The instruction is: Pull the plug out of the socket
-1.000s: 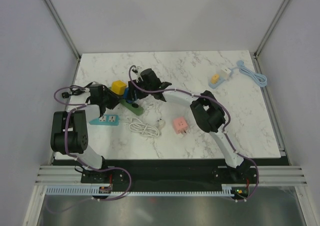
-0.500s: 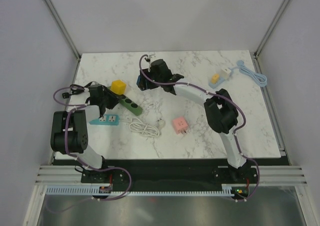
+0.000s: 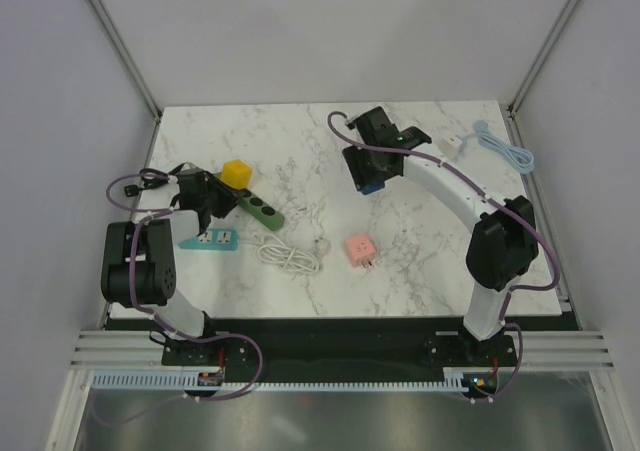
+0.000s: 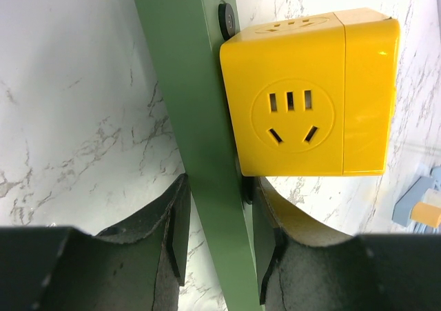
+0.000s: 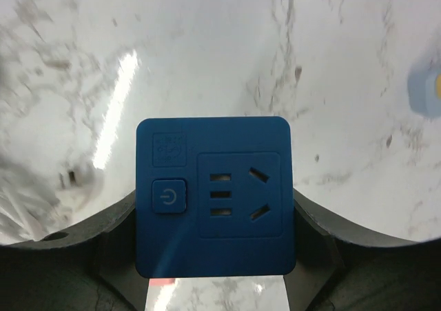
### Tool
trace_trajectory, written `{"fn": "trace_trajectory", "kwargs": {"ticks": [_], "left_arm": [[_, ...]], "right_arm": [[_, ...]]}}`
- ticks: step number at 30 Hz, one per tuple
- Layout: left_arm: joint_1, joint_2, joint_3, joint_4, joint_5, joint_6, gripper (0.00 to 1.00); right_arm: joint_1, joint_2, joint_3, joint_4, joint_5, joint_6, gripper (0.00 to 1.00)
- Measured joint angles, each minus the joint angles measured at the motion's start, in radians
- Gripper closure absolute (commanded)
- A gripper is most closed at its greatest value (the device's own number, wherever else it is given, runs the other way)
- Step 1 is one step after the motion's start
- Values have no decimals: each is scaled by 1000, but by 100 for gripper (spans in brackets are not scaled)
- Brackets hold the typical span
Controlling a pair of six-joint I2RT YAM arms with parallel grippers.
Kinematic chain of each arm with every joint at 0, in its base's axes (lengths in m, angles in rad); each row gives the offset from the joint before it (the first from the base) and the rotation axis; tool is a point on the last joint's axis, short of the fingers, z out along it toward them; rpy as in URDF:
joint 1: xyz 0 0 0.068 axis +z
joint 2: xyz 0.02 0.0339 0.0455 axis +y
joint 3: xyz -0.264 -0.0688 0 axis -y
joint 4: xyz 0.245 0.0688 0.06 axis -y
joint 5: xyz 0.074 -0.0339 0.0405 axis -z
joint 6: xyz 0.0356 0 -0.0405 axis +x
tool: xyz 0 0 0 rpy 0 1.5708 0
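Observation:
The socket is a green power strip lying at the table's left, with a yellow cube adapter plugged into its far end. My left gripper is shut on the strip, one finger on each long side. The plug, a blue cube with a power button, hangs well clear of the strip over the table's middle right. My right gripper is shut on it by its two sides.
A teal power strip, a coiled white cable and a pink cube adapter lie toward the front. A pale blue adapter with its cable sits at the far right corner.
My right arm has carried the blue plug from the green strip rightward across the table. The left gripper and the strip have stayed where they were.

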Motion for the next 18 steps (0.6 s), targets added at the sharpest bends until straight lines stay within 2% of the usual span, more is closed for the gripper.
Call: {"fn": "trace_trajectory", "kwargs": {"ticks": [7,14,16,18], "left_arm": [[1,0,0,1,3,5,98],[1,0,0,2,3,6,98],[1,0,0,2,3,6,98],[1,0,0,2,3,6,98]], "right_arm": [[3,-1,-170,-158,5,-40,100],[3,-1,-223,-206,8,-45,100],[3,-1,-249,-209,4,-45,87],[3,-1,-274,-211,-4,-44,88]]}}
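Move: The blue plug is already held between the right fingers. The open table spot it is carried to, just right of the pink plug, lies about 12 cm back, 7 cm to the right and 13 cm below. The pink plug stands about 13 cm back, 3 cm left and 12 cm down from the right hand, and the white cord's plug about 12 cm back, 13 cm left and 14 cm down. From the left hand that spot is some 40 cm right, 9 cm back and 3 cm lower. The blue plug, still gripped in the right hand, is brought back towards the robot by about 10 cm, sinking nearly as far and drifting some 6 cm right, down towards the table beside the pink plug. The travel is quick at first, then slower, while the wrist tips the fingers towards straight down by 25 to 30 degrees; they keep their hold. ##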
